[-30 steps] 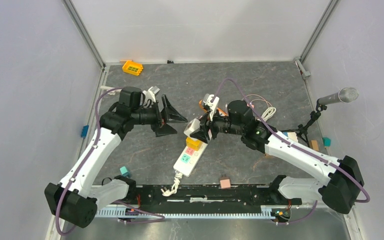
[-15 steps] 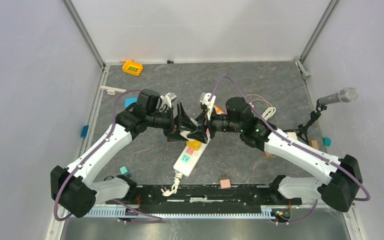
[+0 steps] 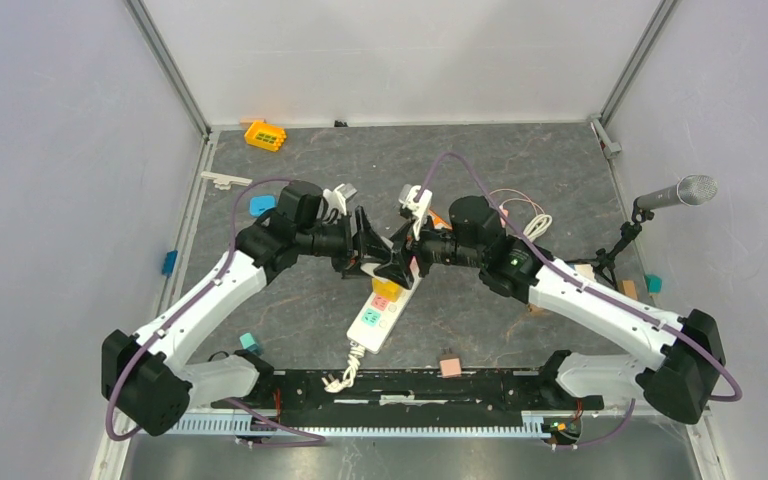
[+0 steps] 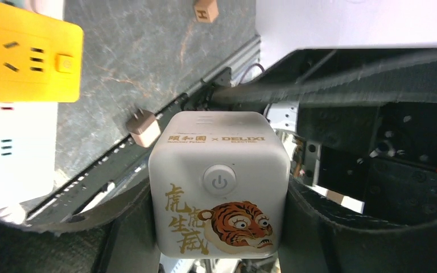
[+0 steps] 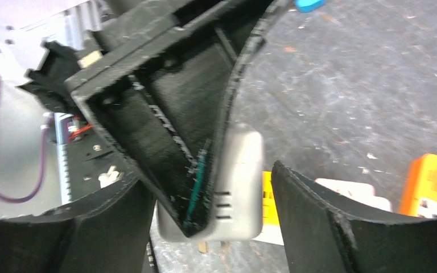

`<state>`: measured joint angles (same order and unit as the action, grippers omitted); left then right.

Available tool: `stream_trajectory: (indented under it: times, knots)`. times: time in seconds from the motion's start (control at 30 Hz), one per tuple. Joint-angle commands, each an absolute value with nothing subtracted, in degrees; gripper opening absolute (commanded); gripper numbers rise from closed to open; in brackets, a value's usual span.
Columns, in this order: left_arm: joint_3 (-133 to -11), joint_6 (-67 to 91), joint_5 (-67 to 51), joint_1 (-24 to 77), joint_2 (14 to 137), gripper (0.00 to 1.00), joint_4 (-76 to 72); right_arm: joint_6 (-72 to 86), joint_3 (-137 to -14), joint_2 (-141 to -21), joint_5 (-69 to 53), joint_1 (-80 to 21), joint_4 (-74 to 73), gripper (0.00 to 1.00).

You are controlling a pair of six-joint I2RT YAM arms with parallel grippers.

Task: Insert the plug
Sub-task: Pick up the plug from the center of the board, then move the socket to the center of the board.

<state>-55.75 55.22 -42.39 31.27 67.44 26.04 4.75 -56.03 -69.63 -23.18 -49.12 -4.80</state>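
The plug (image 4: 219,182) is a white cube with a power button and a tiger picture, its prongs pointing down in the right wrist view. It hangs above the power strip (image 3: 380,310), over the yellow block on it. My left gripper (image 4: 219,199) is shut on it, both fingers (image 4: 128,227) flat against its sides. My right gripper (image 5: 210,182) faces it from the other side, jaws around the plug (image 5: 236,187), with a gap showing between the plug and one finger (image 5: 318,216). In the top view the two grippers (image 3: 392,262) meet and hide the plug.
An orange block (image 3: 265,134) lies at the back left and a blue piece (image 3: 261,205) sits near the left arm. Loose cables (image 3: 525,215) and a microphone (image 3: 680,192) on a stand are at the right. A tan cube (image 3: 450,366) rests by the front rail (image 3: 400,385).
My left arm moved a short way right to the plug in my right gripper and its wide-open jaws shut on it. The right gripper's jaws eased apart slightly.
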Motion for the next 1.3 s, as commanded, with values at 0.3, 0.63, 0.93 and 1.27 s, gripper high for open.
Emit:
stream_trajectory:
  times: [0.3,0.63,0.93,1.27]
  knots:
    - [-60.87,33.84,-6.44,31.05,56.51,0.02,51.18,29.1,-49.06,-64.29,2.68,-43.99,-14.7,0.98]
    - [-47.56,39.98,-10.2,30.89,61.82,0.02,54.67,37.04,-35.42,-67.05,-12.59,-31.94,-10.23,0.98]
    - [-46.49,39.21,-12.11,31.09,80.62,0.02,46.54,37.76,-42.3,-79.85,-23.15,-29.68,-1.73,0.98]
    - [-51.46,40.65,-25.47,38.15,91.37,0.02,33.31,37.49,-58.29,-99.72,-38.04,-29.16,0.82,0.98]
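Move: Both hands grip the white plug above the power strip. The near half of the strip, where the left hand takes the plug, lies about 4 cm back, 4 cm left and 21 cm below the left hand; the yellow plug is 2 cm ahead, 2 cm left. For the right hand the pink plug lies 6 cm ahead, 4 cm right, 19 cm down; from that hand the yellow plug is straight below, the orange strip 13 cm ahead and 8 cm right. The right fingers open and let go of the white plug; that hand swings right and down about 18 cm, then comes left and forward with its fingers tipped some 50 degrees downward, up to the pink plug. The left keeps its grip, drops about 20 cm while swinging out left and tipping its fingers down, then pushes back right about 6 cm with the held plug against the strip's left side. ##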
